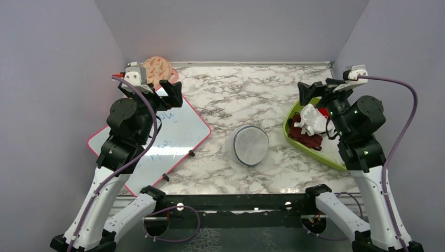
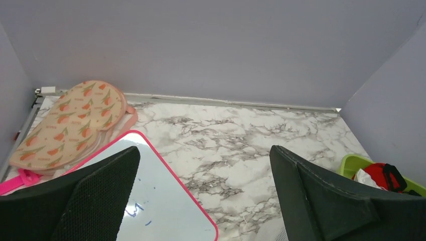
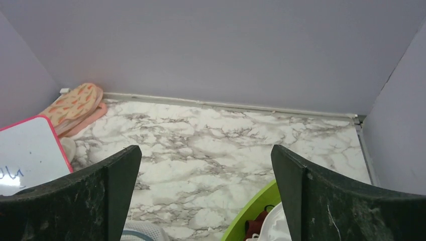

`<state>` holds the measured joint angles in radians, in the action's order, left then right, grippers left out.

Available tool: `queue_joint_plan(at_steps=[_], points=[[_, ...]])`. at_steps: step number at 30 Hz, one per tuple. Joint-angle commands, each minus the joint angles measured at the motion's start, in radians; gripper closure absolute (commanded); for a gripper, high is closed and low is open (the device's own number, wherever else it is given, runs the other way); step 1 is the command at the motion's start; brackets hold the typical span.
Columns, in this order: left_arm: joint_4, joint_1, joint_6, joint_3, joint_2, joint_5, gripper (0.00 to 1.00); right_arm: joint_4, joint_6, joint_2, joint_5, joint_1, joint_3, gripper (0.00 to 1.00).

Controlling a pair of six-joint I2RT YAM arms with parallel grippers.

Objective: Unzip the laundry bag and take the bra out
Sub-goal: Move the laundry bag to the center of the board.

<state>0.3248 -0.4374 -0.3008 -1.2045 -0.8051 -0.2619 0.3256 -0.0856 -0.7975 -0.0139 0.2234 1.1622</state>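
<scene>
The laundry bag (image 1: 248,145), a squat round white mesh drum with a dark zipper line round its rim, sits zipped in the middle of the marble table; its edge shows at the bottom of the right wrist view (image 3: 143,234). The bra is hidden. My left gripper (image 1: 169,93) is open and empty, raised above the whiteboard at the left, far from the bag; its jaws stand wide apart in the left wrist view (image 2: 205,165). My right gripper (image 1: 310,90) is open and empty, raised above the green tray at the right (image 3: 206,165).
A lime-green tray (image 1: 290,118) at the right holds a white cloth (image 1: 313,118) and a dark red cloth (image 1: 307,135). A pink-framed whiteboard (image 1: 173,137) lies at the left. A patterned peach pad (image 1: 157,69) lies in the far left corner. Grey walls enclose the table.
</scene>
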Motion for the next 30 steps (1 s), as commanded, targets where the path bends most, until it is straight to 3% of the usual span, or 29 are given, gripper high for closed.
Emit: queue_joint_plan(at_steps=[1,11,19,24,30], points=[[-0.132,0.01,0.03,0.08,0.004,0.047,0.01,-0.008,-0.06,0.019,-0.008,-0.001,-0.064,0.0],[-0.325,0.014,0.021,0.246,-0.061,0.157,0.01,0.065,-0.225,0.051,0.05,-0.003,-0.198,0.0],[-0.421,-0.018,0.019,0.261,-0.191,0.311,0.01,0.089,-0.285,0.055,0.244,-0.004,-0.282,0.0],[-0.429,-0.096,0.035,0.238,-0.299,0.371,0.01,0.084,-0.288,0.047,0.313,-0.005,-0.338,0.0],[-0.391,-0.295,0.106,0.214,-0.415,0.329,0.01,0.087,-0.302,0.071,0.289,-0.006,-0.362,0.0]])
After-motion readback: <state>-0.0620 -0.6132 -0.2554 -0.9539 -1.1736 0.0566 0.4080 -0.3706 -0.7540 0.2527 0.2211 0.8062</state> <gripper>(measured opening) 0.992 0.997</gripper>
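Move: The laundry bag lies roughly 24 cm to my left hand's right, some 2 cm back and about 37 cm below it. From my right hand it is about 18 cm to the left, 3 cm back and 35 cm down. The middle of the whiteboard is some 15 cm left of my left hand, 2 cm ahead and 43 cm below. The green basket's middle is about 14 cm right of my right hand, 1 cm ahead and 38 cm down. I bring both empty, wide-open hands down towards the laundry bag from either side. My left hand swings about 16 cm right while sinking nearly as far, going forward at first and easing back at the end, as it turns clockwise and tips down a little. My right hand mostly sinks, some 17 cm, drifting left and tipping its fingers down; neither reaches the bag. ##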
